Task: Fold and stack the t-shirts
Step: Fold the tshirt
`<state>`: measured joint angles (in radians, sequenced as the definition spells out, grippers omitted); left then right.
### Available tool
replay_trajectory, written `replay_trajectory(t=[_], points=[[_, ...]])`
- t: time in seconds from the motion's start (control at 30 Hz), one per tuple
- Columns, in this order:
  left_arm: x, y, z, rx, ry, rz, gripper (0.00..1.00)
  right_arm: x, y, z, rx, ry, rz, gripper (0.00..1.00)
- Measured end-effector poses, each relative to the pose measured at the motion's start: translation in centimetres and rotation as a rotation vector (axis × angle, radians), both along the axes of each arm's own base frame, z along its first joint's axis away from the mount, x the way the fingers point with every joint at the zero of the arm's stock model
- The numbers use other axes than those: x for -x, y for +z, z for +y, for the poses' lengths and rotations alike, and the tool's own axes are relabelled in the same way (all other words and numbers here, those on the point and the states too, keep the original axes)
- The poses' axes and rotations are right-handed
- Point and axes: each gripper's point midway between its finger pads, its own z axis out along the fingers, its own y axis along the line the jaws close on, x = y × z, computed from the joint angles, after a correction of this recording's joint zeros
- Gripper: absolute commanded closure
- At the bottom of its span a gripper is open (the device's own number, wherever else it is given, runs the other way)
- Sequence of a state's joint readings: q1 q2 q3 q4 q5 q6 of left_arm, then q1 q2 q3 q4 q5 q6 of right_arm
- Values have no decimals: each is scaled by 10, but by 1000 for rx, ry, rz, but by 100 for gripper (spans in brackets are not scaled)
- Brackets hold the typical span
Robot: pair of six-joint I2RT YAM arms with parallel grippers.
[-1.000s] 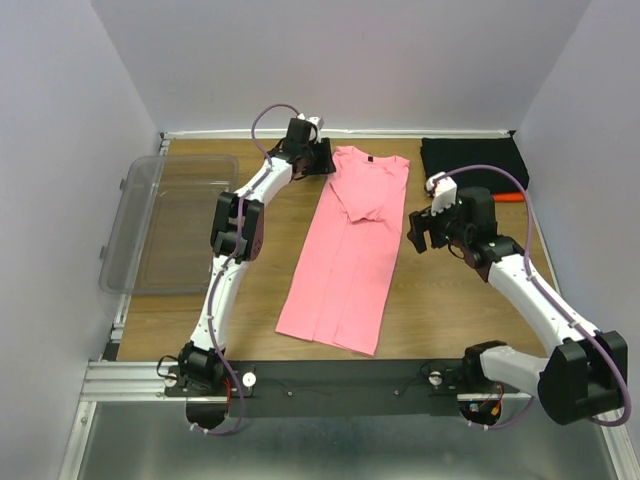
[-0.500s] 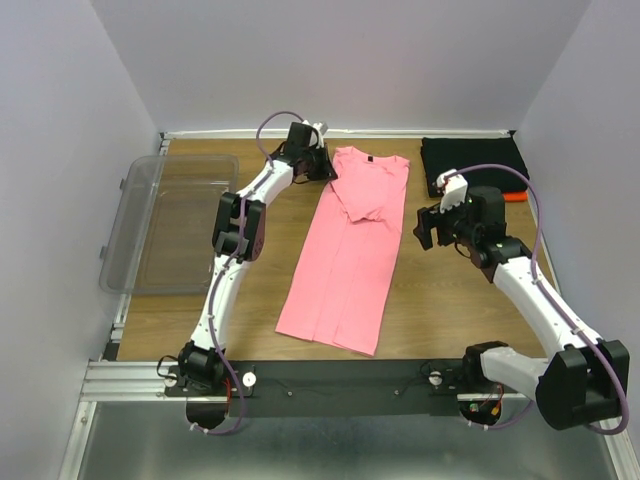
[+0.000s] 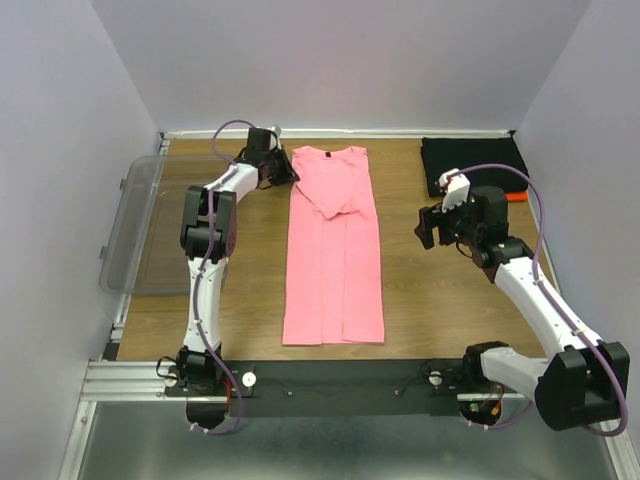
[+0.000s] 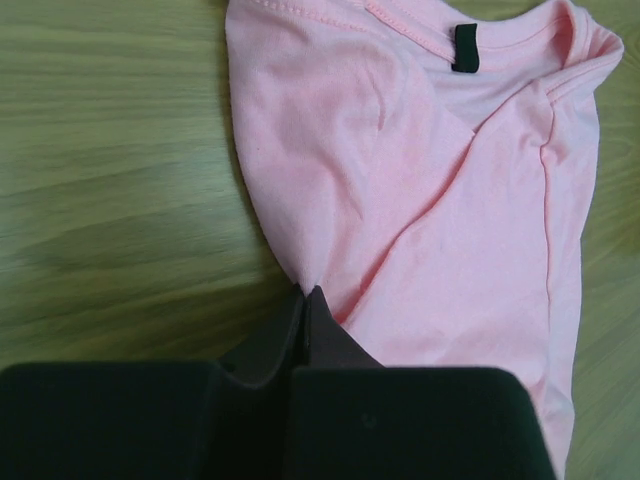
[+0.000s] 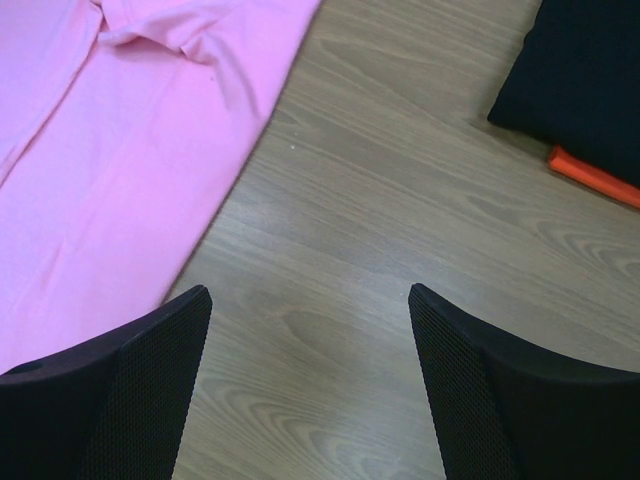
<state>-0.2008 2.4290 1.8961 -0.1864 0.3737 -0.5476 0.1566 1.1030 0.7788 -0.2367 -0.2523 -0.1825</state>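
Note:
The pink t-shirt (image 3: 333, 250) lies as a long narrow strip down the middle of the table, collar at the far end. My left gripper (image 3: 284, 170) is at the strip's far left corner, shut on a pinch of the pink t-shirt's (image 4: 430, 180) edge; in the left wrist view the left gripper (image 4: 305, 295) has its tips pressed together with fabric gathered into them. My right gripper (image 3: 430, 226) hovers open over bare wood to the right of the strip. Between the tips of the right gripper (image 5: 310, 295) is only table. A folded black t-shirt (image 3: 474, 164) lies at the back right, with an orange-red t-shirt (image 3: 512, 197) peeking out beneath it.
A clear plastic tub (image 3: 150, 225) sits at the table's left edge. White walls close in the table at the back and both sides. In the right wrist view the pink t-shirt (image 5: 120, 150), the black t-shirt (image 5: 590, 80) and the orange-red edge (image 5: 595, 178) frame bare wood.
My left gripper shut on the pink shirt's far corner and drew it left, so the strip now lies straight instead of slanted. The right gripper rose slightly and stayed open.

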Motion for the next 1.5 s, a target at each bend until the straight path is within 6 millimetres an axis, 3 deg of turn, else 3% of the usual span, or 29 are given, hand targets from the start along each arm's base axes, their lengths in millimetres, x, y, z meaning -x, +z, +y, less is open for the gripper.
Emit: replay_trajectory(t=[0.07, 0.17, 0.3, 0.43, 0.5, 0.57, 0.6, 0.67, 0.7, 0.77, 0.8, 0.87, 0.93, 1.0, 1.13, 1.23, 1.4, 1.43, 1.5], points=[[-3, 0, 16, -5, 30, -2, 64, 0, 0, 1, -2, 3, 1, 13], [-7, 7, 22, -5, 45, -20, 50, 0, -5, 4, -10, 18, 19, 12], [-3, 23, 23, -36, 39, -46, 44, -5, -28, 15, -41, 61, 120, 13], [10, 78, 31, -83, 37, -145, 41, -37, -57, 37, -107, 103, 281, 20], [26, 115, 39, -109, 42, -212, 37, -73, -59, 50, -159, 108, 310, 23], [46, 180, 49, -124, 59, -348, 32, -110, -70, 64, -215, 102, 342, 25], [57, 220, 56, -133, 79, -460, 24, -122, -72, 68, -240, 87, 363, 25], [101, 274, 75, -159, 124, -613, 15, -166, -78, 79, -299, 52, 369, 25], [125, 295, 84, -165, 150, -673, 8, -188, -81, 84, -326, 36, 361, 25], [169, 332, 101, -173, 196, -803, 4, -219, -87, 91, -378, 3, 362, 25], [201, 355, 111, -168, 224, -889, 4, -233, -91, 95, -401, -9, 362, 25], [240, 370, 122, -161, 250, -979, 4, -250, -100, 100, -448, -38, 380, 27], [278, 371, 128, -144, 258, -1035, 4, -265, -106, 104, -492, -61, 396, 31], [297, 360, 127, -125, 245, -1047, 4, -273, -114, 108, -523, -76, 412, 34], [323, 297, 114, -59, 167, -932, 5, -286, -117, 116, -593, -85, 434, 40], [338, 264, 106, -2, 131, -845, 5, -289, -120, 121, -636, -86, 455, 43], [356, 275, 98, 82, 104, -851, 5, -294, -123, 129, -697, -74, 481, 53], [357, 277, 97, 91, 100, -852, 5, -294, -124, 131, -707, -73, 487, 61], [358, 277, 95, 100, 95, -846, 5, -294, -125, 132, -716, -74, 493, 65]])
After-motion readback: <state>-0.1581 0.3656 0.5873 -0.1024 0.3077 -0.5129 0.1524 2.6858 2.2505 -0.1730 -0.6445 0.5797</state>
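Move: The left hand still pinches the pink shirt's left edge just below the shoulder; the shirt's right shoulder edge lies about 18 cm to its right and 1 cm farther out, with the neck tag some 7 cm ahead and 8 cm right. From the open right hand, that right shoulder edge is roughly 29 cm ahead, 14 cm left and 13 cm down. The folded black cloth lies about 29 cm ahead of the right hand and 14 cm to its right. The left fingers tug the shirt's edge about 2 cm left, open and let go; that hand then rises steeply and draws back about 35 cm, tipping its fingers up, before sinking some 10 cm. Meanwhile the right hand reaches forward about 30 cm, left and down to the right shoulder edge, rolling and tipping steeper, its fingers half closing astride the cloth's edge. ##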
